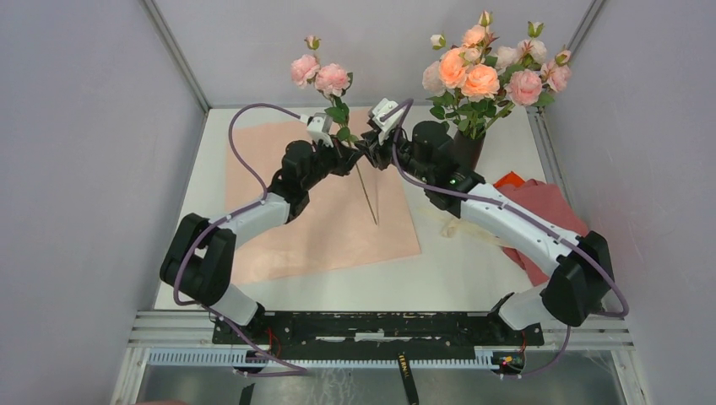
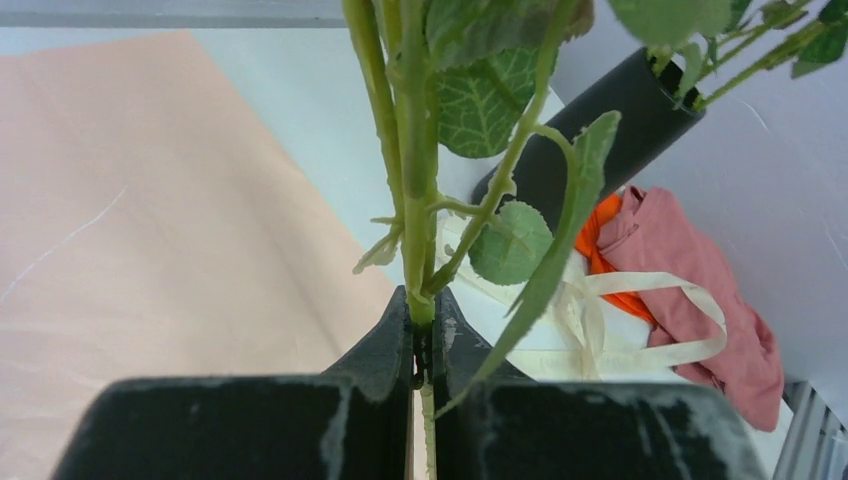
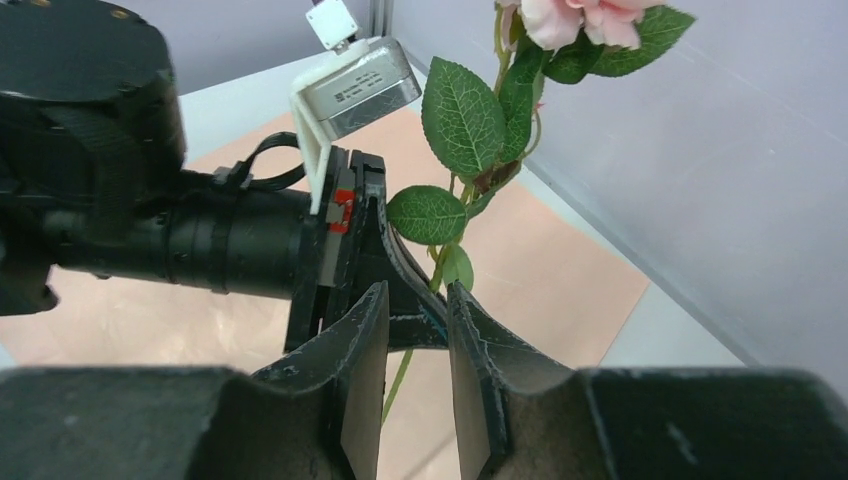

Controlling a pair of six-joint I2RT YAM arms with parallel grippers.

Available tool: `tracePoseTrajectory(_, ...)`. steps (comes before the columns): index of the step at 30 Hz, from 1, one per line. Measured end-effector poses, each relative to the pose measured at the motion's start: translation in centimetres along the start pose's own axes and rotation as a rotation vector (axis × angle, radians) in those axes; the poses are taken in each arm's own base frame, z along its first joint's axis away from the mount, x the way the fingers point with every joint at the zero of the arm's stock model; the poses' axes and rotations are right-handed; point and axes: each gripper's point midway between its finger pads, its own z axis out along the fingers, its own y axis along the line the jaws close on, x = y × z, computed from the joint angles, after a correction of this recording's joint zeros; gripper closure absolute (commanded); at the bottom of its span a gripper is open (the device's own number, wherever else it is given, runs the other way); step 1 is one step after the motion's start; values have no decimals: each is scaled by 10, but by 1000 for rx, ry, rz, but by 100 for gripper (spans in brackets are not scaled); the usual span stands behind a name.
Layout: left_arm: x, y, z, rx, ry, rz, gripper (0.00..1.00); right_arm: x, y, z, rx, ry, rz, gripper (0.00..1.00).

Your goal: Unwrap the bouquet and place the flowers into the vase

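My left gripper [image 2: 423,298] is shut on the green stem [image 2: 415,180] of a flower spray, held upright above the table. Its pink roses [image 1: 321,74] stand high and the stem's end [image 1: 368,198] hangs over the bouquet's light pink wrapping paper [image 1: 287,236], which lies spread flat. Right beside it, my right gripper [image 3: 415,292] is open with nothing between its fingers; the stem [image 3: 438,270] and the left gripper's fingers [image 3: 395,265] lie just beyond its tips. The black vase [image 1: 469,150] at the back right holds several flowers [image 1: 490,72].
A cream ribbon [image 1: 460,226] lies loose on the white table to the right of the paper. A pink-red cloth with an orange piece [image 1: 549,211] sits at the right edge. Grey walls close in on both sides and the back.
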Motion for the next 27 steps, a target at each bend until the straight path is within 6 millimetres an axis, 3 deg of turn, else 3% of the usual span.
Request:
tracePoseTrajectory(7, -3, -35, -11, 75, 6, 66, 98, 32, 2, 28, -15, 73, 8, 67)
tracePoseTrajectory(12, -10, -55, -20, 109, -7, 97, 98, 28, -1, 34, -16, 65, 6, 71)
tracePoseTrajectory(13, -11, -55, -20, 106, -12, 99, 98, 26, -1, 34, -17, 61, 6, 72)
tracePoseTrajectory(18, -14, -53, -22, 92, -21, 117, 98, 24, -1, 34, -17, 54, 11, 100)
tracePoseTrajectory(27, -15, -51, -25, 68, -20, 139, 97, 23, -1, 35, -13, 50, 17, 100)
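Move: The right hand, empty and part open, goes for the held flower's stem just above the left fingers, about 6 cm ahead, 4 cm to its left and 6 cm lower. From the same hand the pink blossoms sit some 18 cm ahead, 10 cm left and 9 cm up; the vase stands roughly 9 cm ahead, 25 cm right and 20 cm below. From the left hand, the stem spot is 1 cm ahead, straight in line sideways, 5 cm above. Upward and back towards the right hand, with a little to the right, the left hand carries the flower about 6 cm, tipping slightly up, then stays, its fingers still shut on the stem. The right hand meanwhile dips forward, down and left some 4 cm to the stem, stops, and closes its part-open fingers to pinch it just above the left grip. ##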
